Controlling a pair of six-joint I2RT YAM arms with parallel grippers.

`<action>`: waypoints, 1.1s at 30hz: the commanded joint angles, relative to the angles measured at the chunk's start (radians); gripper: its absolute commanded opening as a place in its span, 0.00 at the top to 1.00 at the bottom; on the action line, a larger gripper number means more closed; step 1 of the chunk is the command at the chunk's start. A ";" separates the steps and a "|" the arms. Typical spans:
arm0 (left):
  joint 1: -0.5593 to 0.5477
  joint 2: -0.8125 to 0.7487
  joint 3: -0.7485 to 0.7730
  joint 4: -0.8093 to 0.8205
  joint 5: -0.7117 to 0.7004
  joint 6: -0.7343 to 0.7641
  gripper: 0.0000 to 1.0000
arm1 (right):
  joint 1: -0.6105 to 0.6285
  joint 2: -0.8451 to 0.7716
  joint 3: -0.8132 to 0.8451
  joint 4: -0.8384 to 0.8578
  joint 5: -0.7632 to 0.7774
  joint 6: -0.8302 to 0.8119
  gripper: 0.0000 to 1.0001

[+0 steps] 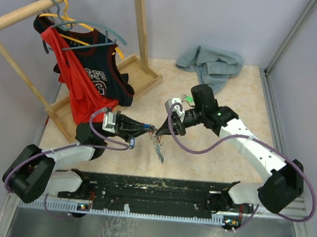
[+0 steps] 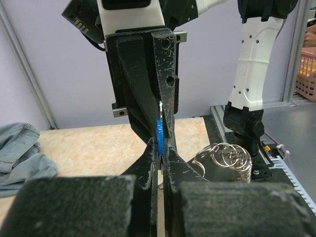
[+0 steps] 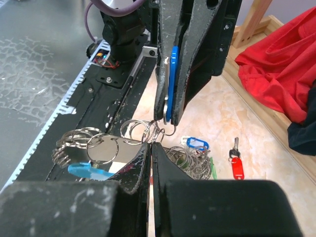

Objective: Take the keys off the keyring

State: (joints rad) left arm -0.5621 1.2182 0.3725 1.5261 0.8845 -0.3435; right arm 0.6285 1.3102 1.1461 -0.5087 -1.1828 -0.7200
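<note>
The keyring (image 3: 143, 132) is a bunch of silvery loops hanging between my two grippers, which meet tip to tip above the table. My left gripper (image 2: 160, 150) is shut on a blue tag (image 2: 159, 138), also clear in the right wrist view as the blue tag (image 3: 170, 84). My right gripper (image 3: 151, 145) is shut on the loops where they bunch at its tips. More rings (image 2: 227, 155) dangle to the side, with a light blue tag (image 3: 91, 170) among them. From above, the chain of rings (image 1: 158, 147) hangs below both grippers. Keys with a blue tag (image 3: 195, 143) and a red tag (image 3: 237, 165) lie loose on the table.
A wooden clothes rack (image 1: 138, 33) with red and dark jerseys (image 1: 89, 85) stands at the back left. A grey-blue cloth (image 1: 210, 62) lies at the back. The black base rail (image 1: 152, 187) runs along the near edge. A pink basket (image 2: 306, 74) sits beyond the table.
</note>
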 commanded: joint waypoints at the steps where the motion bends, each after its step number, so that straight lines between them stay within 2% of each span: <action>1: -0.008 -0.023 0.056 0.198 -0.038 -0.016 1.00 | 0.017 -0.011 0.033 0.004 0.063 0.049 1.00; 5: -0.026 -0.003 0.073 0.130 -0.046 0.001 1.00 | 0.035 -0.013 0.037 0.010 0.141 0.064 1.00; 9: -0.033 0.021 0.066 0.144 -0.095 0.002 1.00 | 0.053 -0.012 0.040 0.008 0.195 0.063 1.00; 23: -0.037 -0.007 0.041 0.103 -0.098 0.046 1.00 | 0.044 -0.019 0.061 -0.002 0.116 0.090 1.00; 29: -0.036 -0.038 0.034 0.054 -0.066 0.083 1.00 | 0.007 -0.028 0.060 0.002 0.045 0.113 0.77; 33: -0.036 -0.037 0.041 0.049 -0.031 0.069 1.00 | -0.024 -0.036 0.060 0.004 0.001 0.122 0.66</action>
State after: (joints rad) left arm -0.5941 1.1999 0.3981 1.5230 0.8295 -0.2867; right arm 0.6350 1.3098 1.1614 -0.5182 -1.0985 -0.6147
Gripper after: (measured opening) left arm 0.025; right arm 0.302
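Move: The left hand holds the blue key in its fingertips. The right hand pinches the keyring's small rings, with the key some 3 cm to its left, level fore and aft, and 3 cm above. The keyring's middle hangs back towards the bases: about 5 cm back, 4 cm right and 4 cm below the left hand. On the table, roughly 25 cm below the left hand, the blue-tag key lies 4 cm ahead and 9 cm left, the red-tag key 11 cm ahead and 8 cm left. Still pinching the rings beside the left fingertips, the right hand eases about 1.5 cm forward and 1 cm down with a small clockwise turn, then reverses, drawing back and slightly to its right, and opens its fingers about a third to let go of the rings. The left hand keeps its shut grip on the blue key, shifting barely 1 cm right and part of the way back, and near the end lifts key and keyring, for some 2 cm of rise in all. ##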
